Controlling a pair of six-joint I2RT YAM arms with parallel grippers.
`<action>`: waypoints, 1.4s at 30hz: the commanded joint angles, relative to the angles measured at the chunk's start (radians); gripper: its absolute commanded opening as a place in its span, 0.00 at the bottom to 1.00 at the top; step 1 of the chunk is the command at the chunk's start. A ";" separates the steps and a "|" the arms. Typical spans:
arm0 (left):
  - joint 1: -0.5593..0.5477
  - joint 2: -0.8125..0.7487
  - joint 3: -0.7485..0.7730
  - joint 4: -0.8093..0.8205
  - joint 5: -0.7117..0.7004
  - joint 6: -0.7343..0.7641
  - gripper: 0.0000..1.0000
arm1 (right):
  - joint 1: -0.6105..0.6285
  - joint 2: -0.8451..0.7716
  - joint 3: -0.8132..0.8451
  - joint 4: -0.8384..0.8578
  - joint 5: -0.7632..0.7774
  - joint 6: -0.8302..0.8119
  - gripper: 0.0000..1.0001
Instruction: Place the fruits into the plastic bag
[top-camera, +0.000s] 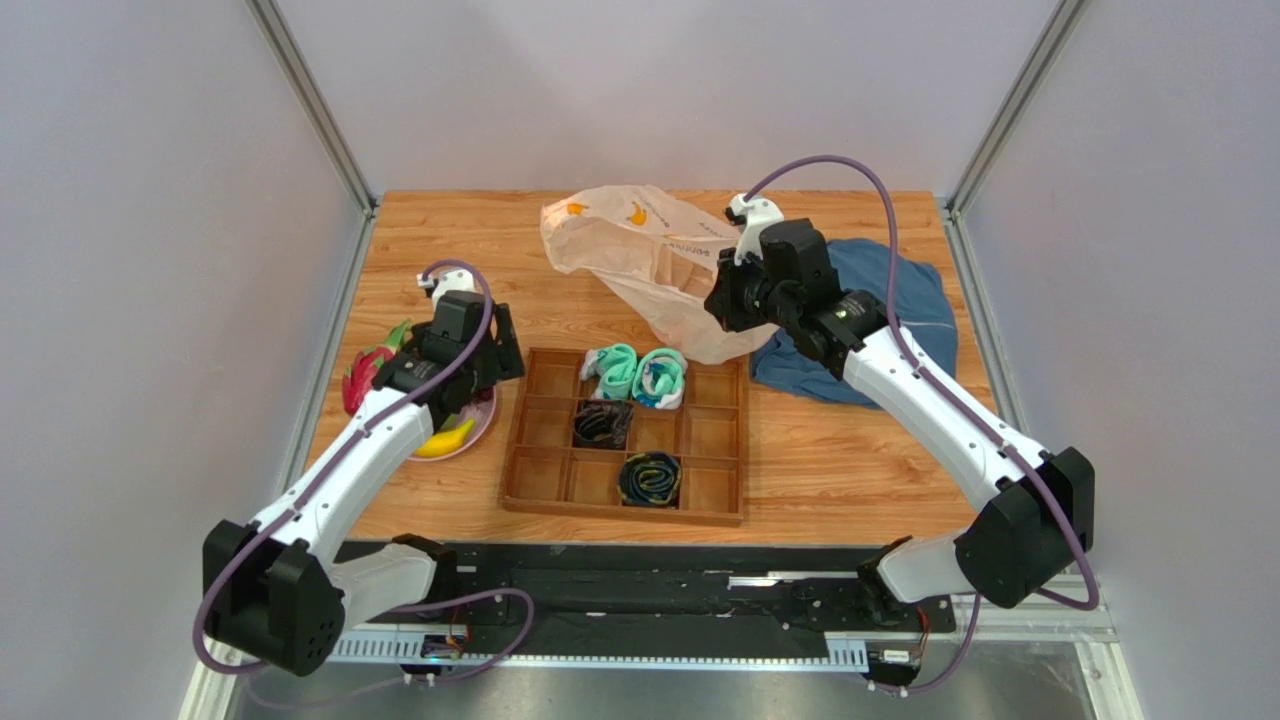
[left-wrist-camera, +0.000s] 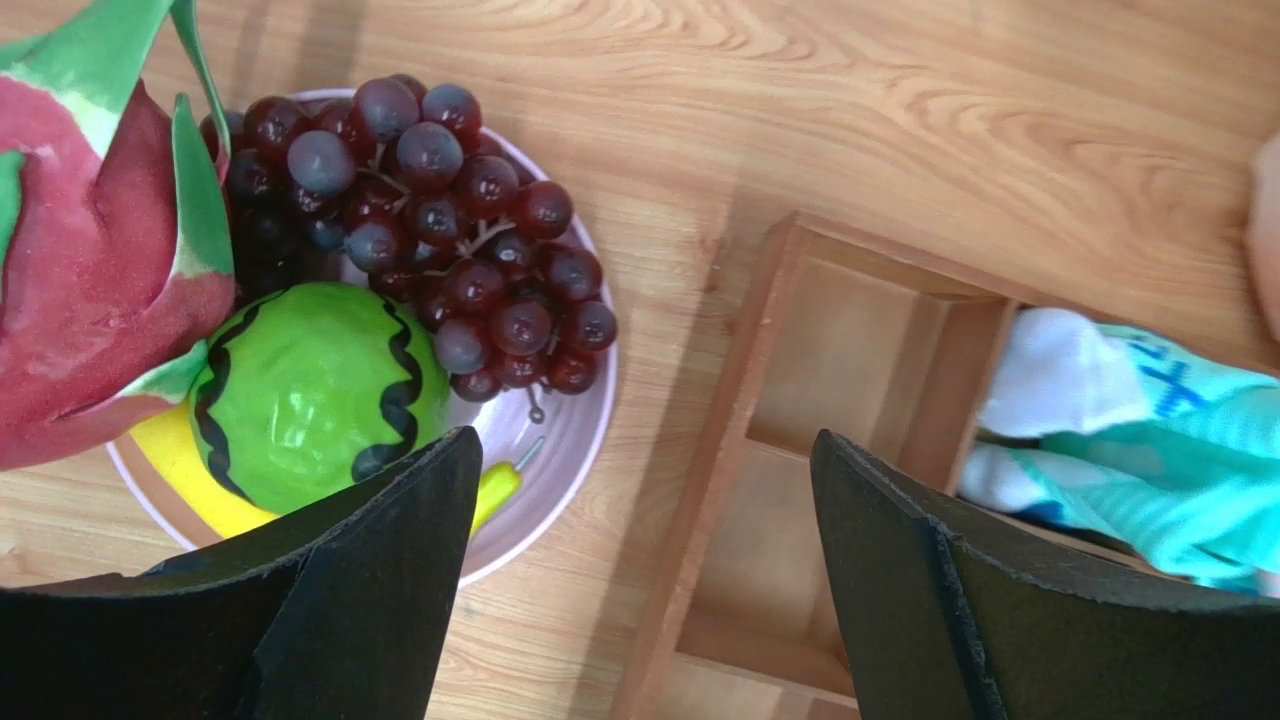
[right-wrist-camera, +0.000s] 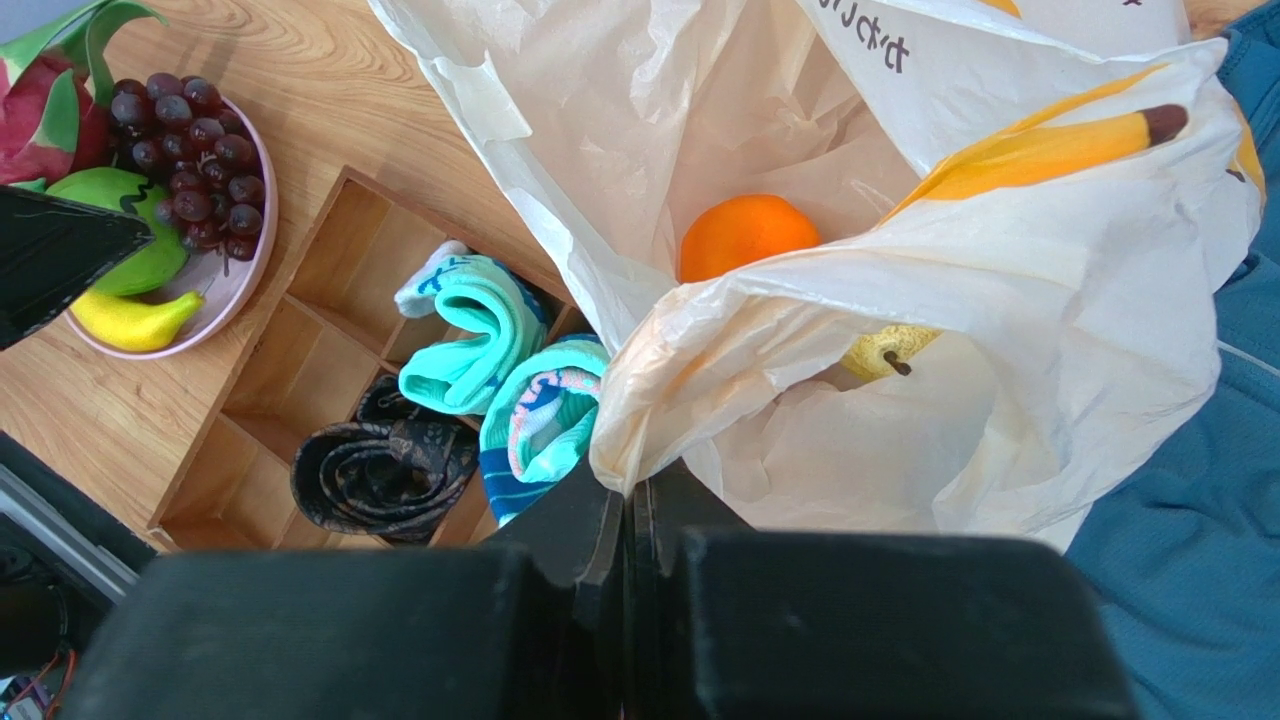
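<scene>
The plastic bag (top-camera: 646, 263) lies at the back of the table, and my right gripper (right-wrist-camera: 631, 488) is shut on its rim, holding the mouth up. Inside the bag (right-wrist-camera: 932, 270) sit an orange (right-wrist-camera: 747, 236) and a pear (right-wrist-camera: 887, 351). On the left a pale plate (left-wrist-camera: 564, 435) holds dark grapes (left-wrist-camera: 436, 225), a green striped melon (left-wrist-camera: 308, 390), a dragon fruit (left-wrist-camera: 90, 285) and a banana (right-wrist-camera: 132, 318). My left gripper (left-wrist-camera: 646, 438) hangs open above the table between the plate's right edge and the wooden tray, with nothing between its fingers.
A wooden divided tray (top-camera: 624, 515) sits mid-table with teal rolled socks (top-camera: 631, 372) and dark rolled socks (top-camera: 649, 477) in its compartments. A blue cloth garment (top-camera: 872, 315) lies under and right of the bag. Metal frame posts stand at the back corners.
</scene>
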 joint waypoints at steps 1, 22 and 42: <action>0.063 0.083 0.024 0.004 0.053 0.042 0.86 | 0.003 -0.014 0.010 0.030 -0.006 -0.004 0.04; 0.136 0.361 0.150 -0.030 0.081 0.104 0.63 | 0.003 -0.015 0.013 0.021 0.011 -0.017 0.04; 0.149 0.416 0.149 -0.048 0.046 0.076 0.55 | 0.003 -0.015 0.015 0.018 0.014 -0.019 0.04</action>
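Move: The grapes lie about 4 cm ahead of the left hand, 7 cm to its left and some 11 cm below it. In the same plate the watermelon sits about 5 cm back from the grapes and 4 cm to their left, and the dragon fruit about 1 cm back and 12 cm left of them; the wooden tray's middle is 5 cm back and 16 cm right of the hand, 14 cm below it. From the right hand, which holds the bag, the grapes lie about 37 cm left, 3 cm back and 19 cm down. The left hand sinks some 8.5 cm towards the near right end of the grapes, easing forward and left by about 3 cm each; it drops quickly at first, then creeps lower, while the wrist tips the fingers about 20 degrees further down and they narrow from wide to a little over half open, with one slight widening on the way, so that the tips come close to the nearest berries, contact not being clear. The right hand stays in place, fingers shut on the bag's rim, and keeps the mouth open with the orange and pear inside. ##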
